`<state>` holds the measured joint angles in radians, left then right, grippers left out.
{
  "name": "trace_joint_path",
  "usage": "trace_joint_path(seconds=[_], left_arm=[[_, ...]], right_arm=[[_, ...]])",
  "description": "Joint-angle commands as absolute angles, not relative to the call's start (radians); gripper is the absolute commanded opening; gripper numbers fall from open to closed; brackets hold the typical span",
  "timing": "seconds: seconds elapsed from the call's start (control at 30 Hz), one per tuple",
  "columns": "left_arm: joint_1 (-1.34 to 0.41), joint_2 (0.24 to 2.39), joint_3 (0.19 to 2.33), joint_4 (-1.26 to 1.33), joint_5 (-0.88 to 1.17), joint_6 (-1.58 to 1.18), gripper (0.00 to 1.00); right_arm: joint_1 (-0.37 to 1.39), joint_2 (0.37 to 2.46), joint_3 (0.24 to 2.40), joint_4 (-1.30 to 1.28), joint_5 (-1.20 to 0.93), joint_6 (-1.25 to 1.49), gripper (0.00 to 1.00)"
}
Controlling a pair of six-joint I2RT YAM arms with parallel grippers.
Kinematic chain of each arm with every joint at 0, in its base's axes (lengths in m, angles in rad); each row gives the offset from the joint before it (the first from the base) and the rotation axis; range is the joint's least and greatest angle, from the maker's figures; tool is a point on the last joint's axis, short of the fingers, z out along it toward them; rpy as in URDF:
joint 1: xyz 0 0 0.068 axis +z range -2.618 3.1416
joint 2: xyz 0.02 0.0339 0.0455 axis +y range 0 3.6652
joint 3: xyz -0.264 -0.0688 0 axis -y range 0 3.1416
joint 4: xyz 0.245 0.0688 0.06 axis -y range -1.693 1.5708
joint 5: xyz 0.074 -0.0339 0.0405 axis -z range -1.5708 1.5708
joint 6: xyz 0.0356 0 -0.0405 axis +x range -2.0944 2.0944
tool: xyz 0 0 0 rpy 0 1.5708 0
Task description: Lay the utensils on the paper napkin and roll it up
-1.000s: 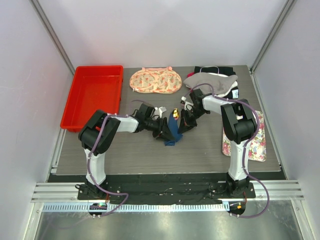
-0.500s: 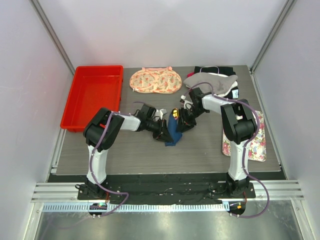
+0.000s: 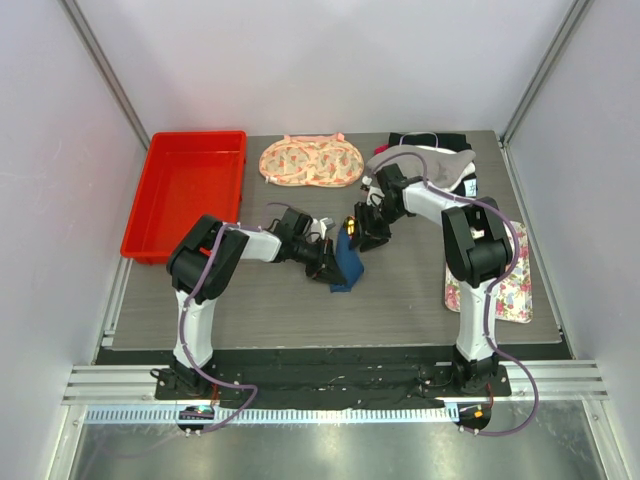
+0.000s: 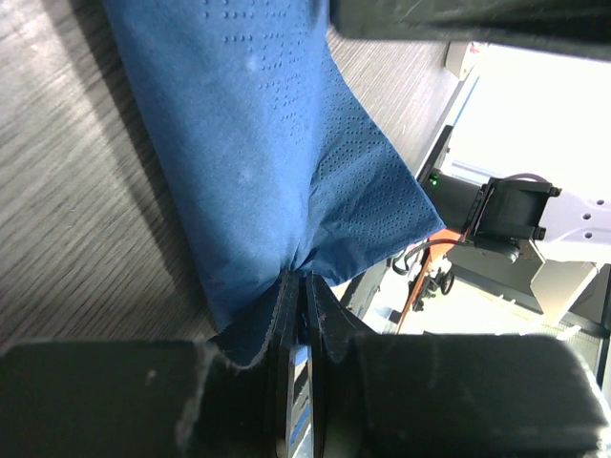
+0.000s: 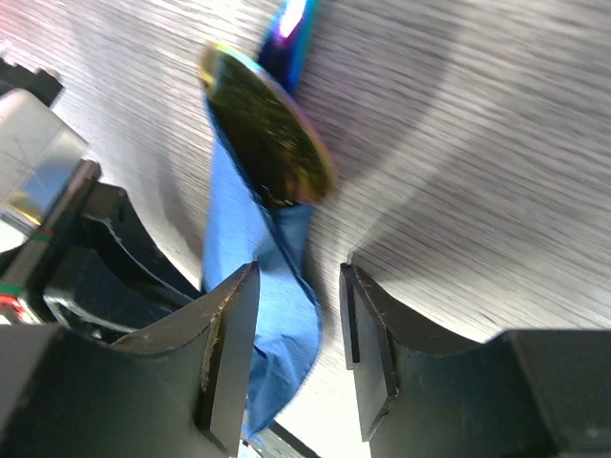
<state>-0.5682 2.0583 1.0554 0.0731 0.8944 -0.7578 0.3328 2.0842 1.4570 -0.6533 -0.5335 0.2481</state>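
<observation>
The paper napkin point(image 3: 346, 263) is a dark blue rolled bundle in mid-table. A utensil's yellowish end point(image 3: 350, 222) sticks out of its far end. In the left wrist view the napkin point(image 4: 277, 162) fills the middle of the frame, and my left gripper point(image 4: 304, 291) is shut on its bunched edge. The top view shows that gripper point(image 3: 328, 256) at the roll's left side. My right gripper point(image 3: 364, 226) stands open just right of the roll's far end. In its wrist view the jaws point(image 5: 296, 275) stand apart over a fold of napkin point(image 5: 239, 248), gripping nothing, with the golden spoon bowl point(image 5: 267, 134) and a purple handle point(image 5: 291, 29) ahead.
A red tray point(image 3: 185, 195) sits at the far left. A peach floral cloth point(image 3: 310, 162) lies at the back centre, and grey and black cloths point(image 3: 430, 160) at the back right. A white floral mat point(image 3: 510, 280) lies along the right edge.
My right gripper has opened and moved a little toward the back of the table. My left gripper has closed on the napkin's edge.
</observation>
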Motion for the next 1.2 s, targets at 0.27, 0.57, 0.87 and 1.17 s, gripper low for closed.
trace_joint_path(seconds=[0.27,0.57,0.87,1.17], left_arm=[[-0.574,2.108,1.04,0.006,0.761,-0.686,0.13],[-0.555,2.092,1.049,0.02,0.758,-0.706,0.15],[-0.488,1.795,1.086,-0.07,0.767,-0.649,0.72],[-0.358,1.582,1.108,-0.311,0.641,-0.454,1.0]], right_arm=[[0.39,2.155,1.413,-0.565,-0.48,0.301,0.4],[0.387,2.138,1.378,-0.542,-0.511,0.296,0.01],[0.356,2.017,1.382,-0.428,-0.632,0.27,0.01],[0.345,1.937,1.324,-0.351,-0.706,0.291,0.01]])
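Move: The far end of the rolled napkin, just below the utensil heads, lies about 3 cm left of the half-open right fingers, level fore and aft and a centimetre lower; the heads themselves stand some 5 cm ahead and 2 cm left of that hand. The left hand is already closed on the lower roll, with the far end about 11 cm ahead and 4 cm to its right, at its height, and the near end 4 cm back and 2 cm right. Sliding left about 2.5 cm and sinking a centimetre, the right hand brings its half-open fingers around the napkin's far end and shuts them, pinching it below the utensil heads, then rises some 2 cm with a slight tilt. The left hand holds the lower roll until that grip is made, then opens wide, lets go and pulls away up about 13 cm, forward and left. ##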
